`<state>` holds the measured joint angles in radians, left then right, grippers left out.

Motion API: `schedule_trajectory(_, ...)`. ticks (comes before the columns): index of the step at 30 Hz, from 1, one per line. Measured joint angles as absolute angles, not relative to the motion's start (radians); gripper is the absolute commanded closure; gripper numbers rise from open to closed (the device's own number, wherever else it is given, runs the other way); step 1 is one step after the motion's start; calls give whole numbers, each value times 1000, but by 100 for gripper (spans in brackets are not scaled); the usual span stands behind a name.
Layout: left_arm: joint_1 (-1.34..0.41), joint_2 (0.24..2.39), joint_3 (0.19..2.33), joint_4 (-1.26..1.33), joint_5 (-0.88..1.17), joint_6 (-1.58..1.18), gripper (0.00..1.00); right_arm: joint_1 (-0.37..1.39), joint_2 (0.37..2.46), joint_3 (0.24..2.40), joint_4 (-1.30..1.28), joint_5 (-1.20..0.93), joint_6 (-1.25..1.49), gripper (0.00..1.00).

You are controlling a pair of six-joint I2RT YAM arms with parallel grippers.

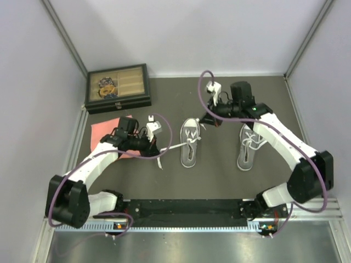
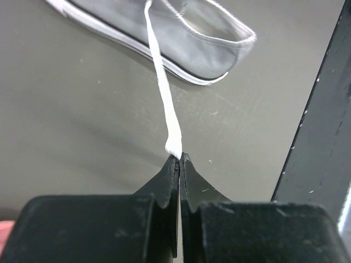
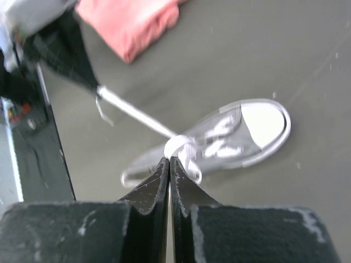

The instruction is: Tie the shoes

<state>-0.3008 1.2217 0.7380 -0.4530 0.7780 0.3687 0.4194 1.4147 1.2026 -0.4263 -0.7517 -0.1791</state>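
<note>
Two grey shoes with white toe caps lie on the dark mat, the left shoe (image 1: 189, 143) in the middle and the right shoe (image 1: 249, 147) beside it. My left gripper (image 1: 156, 148) is shut on the end of a white lace (image 2: 164, 93) that runs taut from the left shoe's side (image 2: 203, 38). At that shoe's toe end, my right gripper (image 1: 205, 120) is shut on a white lace loop (image 3: 179, 147) that shows right at its tips (image 3: 169, 160). The right wrist view is blurred, with the left shoe (image 3: 241, 131) below.
A dark jewellery box (image 1: 117, 87) stands at the back left. A pink folded cloth (image 1: 107, 131) lies under the left arm. A black rail (image 1: 186, 208) runs along the near edge, and grey walls close in both sides.
</note>
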Motion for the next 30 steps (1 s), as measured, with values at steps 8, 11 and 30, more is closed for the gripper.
schedule_trajectory(8,-318,1077,685,-465,766,577,100,525,1635,1322,-218,-769,30,100)
schedule_trajectory(11,-330,1076,683,-487,761,654,100,589,1724,1353,-170,-770,73,100)
schedule_trajectory(30,-479,1123,637,-500,674,841,100,755,2204,1509,-167,-783,142,87)
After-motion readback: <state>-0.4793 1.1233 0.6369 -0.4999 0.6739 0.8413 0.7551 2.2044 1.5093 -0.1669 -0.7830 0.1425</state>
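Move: The right gripper holds its lace end high, with the middle of the left lace about 19 cm to its left, 3 cm back and 17 cm below. The shoe's middle lies about level with it, 10 cm to the left and 18 cm lower. The left gripper, pinching the other lace end, has that same lace middle some 12 cm to its right, 5 cm ahead and slightly lower, and the shoe about 20 cm right and 7 cm ahead. Sweep the right gripper left over the shoe, about 18 cm, keeping the lace pinched, then bring it down equally far, close to the table just ahead of the left lace, rolling the wrist some 30 degrees on the way. With the left gripper keep hold of its lace end: rise slightly, then ease back and down while turning clockwise. ##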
